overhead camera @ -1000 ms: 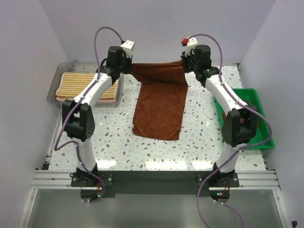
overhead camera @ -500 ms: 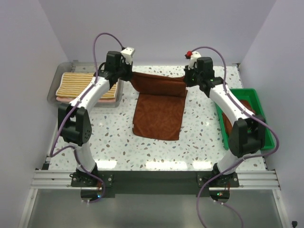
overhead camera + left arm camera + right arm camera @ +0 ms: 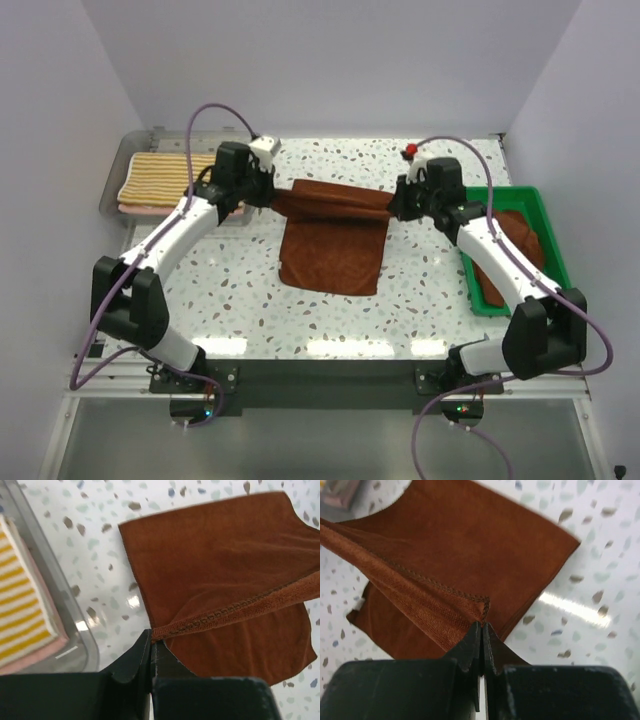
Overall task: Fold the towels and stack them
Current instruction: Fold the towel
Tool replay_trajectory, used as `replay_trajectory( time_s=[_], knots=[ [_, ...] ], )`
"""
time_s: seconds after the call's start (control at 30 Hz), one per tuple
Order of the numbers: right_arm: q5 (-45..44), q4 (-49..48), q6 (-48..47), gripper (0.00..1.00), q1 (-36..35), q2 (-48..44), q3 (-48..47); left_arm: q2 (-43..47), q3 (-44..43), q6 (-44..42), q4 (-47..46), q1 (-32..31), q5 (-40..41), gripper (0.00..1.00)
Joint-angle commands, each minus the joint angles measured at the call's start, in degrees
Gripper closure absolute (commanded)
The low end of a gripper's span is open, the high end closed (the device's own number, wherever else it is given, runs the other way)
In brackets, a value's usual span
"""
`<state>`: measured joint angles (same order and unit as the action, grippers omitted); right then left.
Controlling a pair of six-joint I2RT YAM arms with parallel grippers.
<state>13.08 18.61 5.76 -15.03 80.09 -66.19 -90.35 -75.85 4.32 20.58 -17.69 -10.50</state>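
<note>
A rust-brown towel (image 3: 333, 240) hangs between my two grippers over the middle of the table, its lower part lying flat on the tabletop. My left gripper (image 3: 268, 192) is shut on the towel's left corner (image 3: 156, 632). My right gripper (image 3: 393, 206) is shut on the right corner (image 3: 485, 611). The held hem sags slightly between them. A yellow-and-white striped towel (image 3: 168, 180) lies folded on a salmon-pink one (image 3: 37, 655) in the clear grey bin (image 3: 113, 185) at the far left. Another rust-brown towel (image 3: 515, 250) lies in the green tray (image 3: 553, 240) on the right.
The speckled white tabletop (image 3: 230, 290) runs to a metal rail at the near edge. Purple walls close the back and sides. The bin's rim (image 3: 75, 615) lies just left of my left gripper.
Both grippers have come toward the near edge and lower with the towel's top edge, folding it over the part that lies on the table.
</note>
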Motion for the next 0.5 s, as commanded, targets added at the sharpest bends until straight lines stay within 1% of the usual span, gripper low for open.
replay_trajectory(
  time_s=[0.0, 0.07, 0.1, 0.2, 0.3, 0.47],
  knots=[
    [2.82, 0.12, 5.13, 1.00, 0.35, -2.13, 9.29, 2.19, 9.37, 2.10, 0.52, -2.78, 1.36, 1.00],
    [4.49, -1.29, 7.24, 0.99, 0.26, -2.84, 12.74, 3.77, 13.26, 3.58, -1.41, -4.62, 2.15, 1.00],
    [4.50, -2.43, 7.86, 0.99, 0.17, -2.84, 15.71, 4.03, 16.93, 4.12, -2.38, -5.24, 2.15, 1.00],
    [4.32, -3.23, 9.18, 0.99, 0.17, -1.18, 18.98, 3.43, 20.64, 5.70, -3.79, -7.35, 2.59, 1.00],
    [4.85, -4.10, 9.79, 0.99, 0.09, 1.99, 20.13, 2.11, 23.20, 6.49, -4.58, -8.06, 3.29, 1.00],
    [5.11, -6.13, 11.20, 0.99, 0.17, 4.63, 21.11, -0.53, 24.61, 6.41, -4.58, -8.23, 4.78, 1.00]
  ],
)
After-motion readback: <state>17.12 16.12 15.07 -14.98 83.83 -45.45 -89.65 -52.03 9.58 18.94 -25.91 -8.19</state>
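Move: Both hands hold the brown towel's raised edge. Its near-left corner, where the fold is headed, lies about 17 cm back and 2 cm right of the left hand; the near-right corner some 15 cm back and 2 cm left of the right hand, both roughly 19 cm below. The towel's far corners lie about 10 cm ahead of their hands. The striped towel stack is some 24 cm left and 10 cm ahead of the left hand; the green bin about 30 cm right and 4 cm back of the right. Both hands swoop down together about 15 cm while drawing back towards the base, the left by some 12 cm and the right by 8 or 9, carrying the pinched brown edge over the towel towards its near edge. The fingers stay shut on the cloth and tip some 20–25 degrees further downwards, and the backward travel fades out first, leaving both hands still sinking slowly. ##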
